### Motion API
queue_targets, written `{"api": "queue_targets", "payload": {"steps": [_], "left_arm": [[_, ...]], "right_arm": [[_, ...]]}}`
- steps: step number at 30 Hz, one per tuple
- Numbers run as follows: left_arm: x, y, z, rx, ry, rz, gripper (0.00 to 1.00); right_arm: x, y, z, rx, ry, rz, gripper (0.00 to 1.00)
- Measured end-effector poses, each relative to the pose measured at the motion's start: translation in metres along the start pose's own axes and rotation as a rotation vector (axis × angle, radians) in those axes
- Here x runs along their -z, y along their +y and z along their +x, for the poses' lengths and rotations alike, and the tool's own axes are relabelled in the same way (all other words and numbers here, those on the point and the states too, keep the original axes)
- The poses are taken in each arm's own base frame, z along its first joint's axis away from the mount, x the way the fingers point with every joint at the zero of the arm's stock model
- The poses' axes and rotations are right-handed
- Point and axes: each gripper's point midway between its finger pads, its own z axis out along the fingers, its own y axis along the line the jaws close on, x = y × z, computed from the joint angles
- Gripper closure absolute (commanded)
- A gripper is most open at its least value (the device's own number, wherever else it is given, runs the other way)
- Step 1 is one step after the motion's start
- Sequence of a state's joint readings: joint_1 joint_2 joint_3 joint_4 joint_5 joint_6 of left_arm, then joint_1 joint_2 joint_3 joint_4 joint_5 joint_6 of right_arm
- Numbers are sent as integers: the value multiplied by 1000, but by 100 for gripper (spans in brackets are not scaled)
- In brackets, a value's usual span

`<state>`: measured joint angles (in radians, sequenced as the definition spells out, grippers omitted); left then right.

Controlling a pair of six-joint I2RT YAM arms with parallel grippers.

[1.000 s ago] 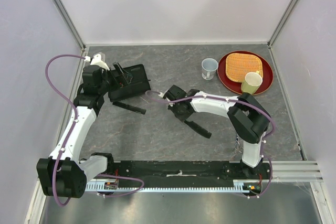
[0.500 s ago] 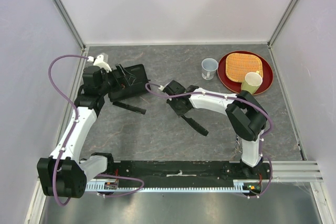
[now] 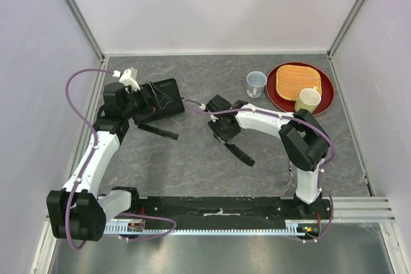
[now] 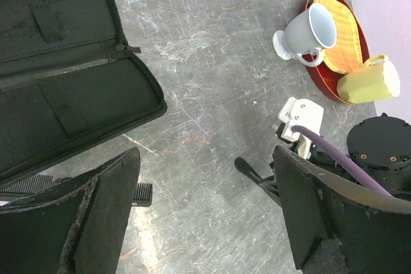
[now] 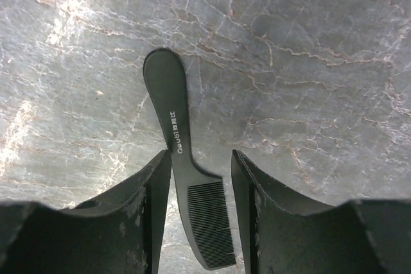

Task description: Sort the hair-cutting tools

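A black comb with a narrow handle (image 5: 176, 126) lies flat on the grey table, also seen in the top view (image 3: 239, 152). My right gripper (image 5: 200, 156) straddles it, open: the left finger (image 5: 151, 184) is right against the comb's edge and a gap shows on the other side. A plain straight comb (image 3: 158, 131) lies just in front of the open black case (image 3: 166, 93); its end (image 4: 142, 194) shows in the left wrist view. My left gripper (image 4: 205, 158) hangs wide open and empty above the case (image 4: 64, 81). Thin silver scissors (image 3: 290, 174) lie by the right arm's base.
At the back right stand a white cup (image 3: 256, 83) and a red plate (image 3: 324, 104) carrying a woven mat (image 3: 297, 79) and a yellow mug (image 3: 308, 101). Side walls enclose the table. The right arm's wrist (image 4: 300, 117) is close to the left gripper.
The right gripper's jaws have spread apart around the handled comb, and that arm has shifted slightly back and left. The left wrist has turned a little over the case.
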<state>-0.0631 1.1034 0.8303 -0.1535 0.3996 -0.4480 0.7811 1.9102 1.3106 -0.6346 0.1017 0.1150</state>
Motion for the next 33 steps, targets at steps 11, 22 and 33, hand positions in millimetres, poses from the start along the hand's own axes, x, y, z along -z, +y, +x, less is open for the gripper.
{"api": "queue_targets", "payload": {"steps": [11,22,33], "left_arm": [[0,0,0,0,1,3,10],[0,0,1,0,1,2,10],[0,1,2,1,4,2,10]], "right_arm": [[-8,15,3,54,74,-94,55],[-8,16,4,76,107,-98,73],[-9,18,4,92,125,-88,81]]}}
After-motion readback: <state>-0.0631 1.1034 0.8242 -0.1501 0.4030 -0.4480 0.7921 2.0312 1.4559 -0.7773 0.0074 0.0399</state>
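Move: The comb lies almost under my right hand, its middle about 3 cm back, 1 cm to the right and 2 cm below; its handle runs away forward and left. The second comb is some 20 cm left of my hand and 3 cm ahead, the black case about 19 cm left and 13 cm ahead, and the pale cup about 20 cm ahead and 10 cm right. From my left hand the comb is roughly 10 cm back, 20 cm right and 20 cm below. I close my right fingers from about half open to nearly a quarter and pinch the comb by its handle, just short of the teeth. To get there I ease about 1.5 cm left, 1 cm back and 1 cm down onto it, bringing the fingers some 8 degrees closer to straight down and turning them slightly counter-clockwise. ##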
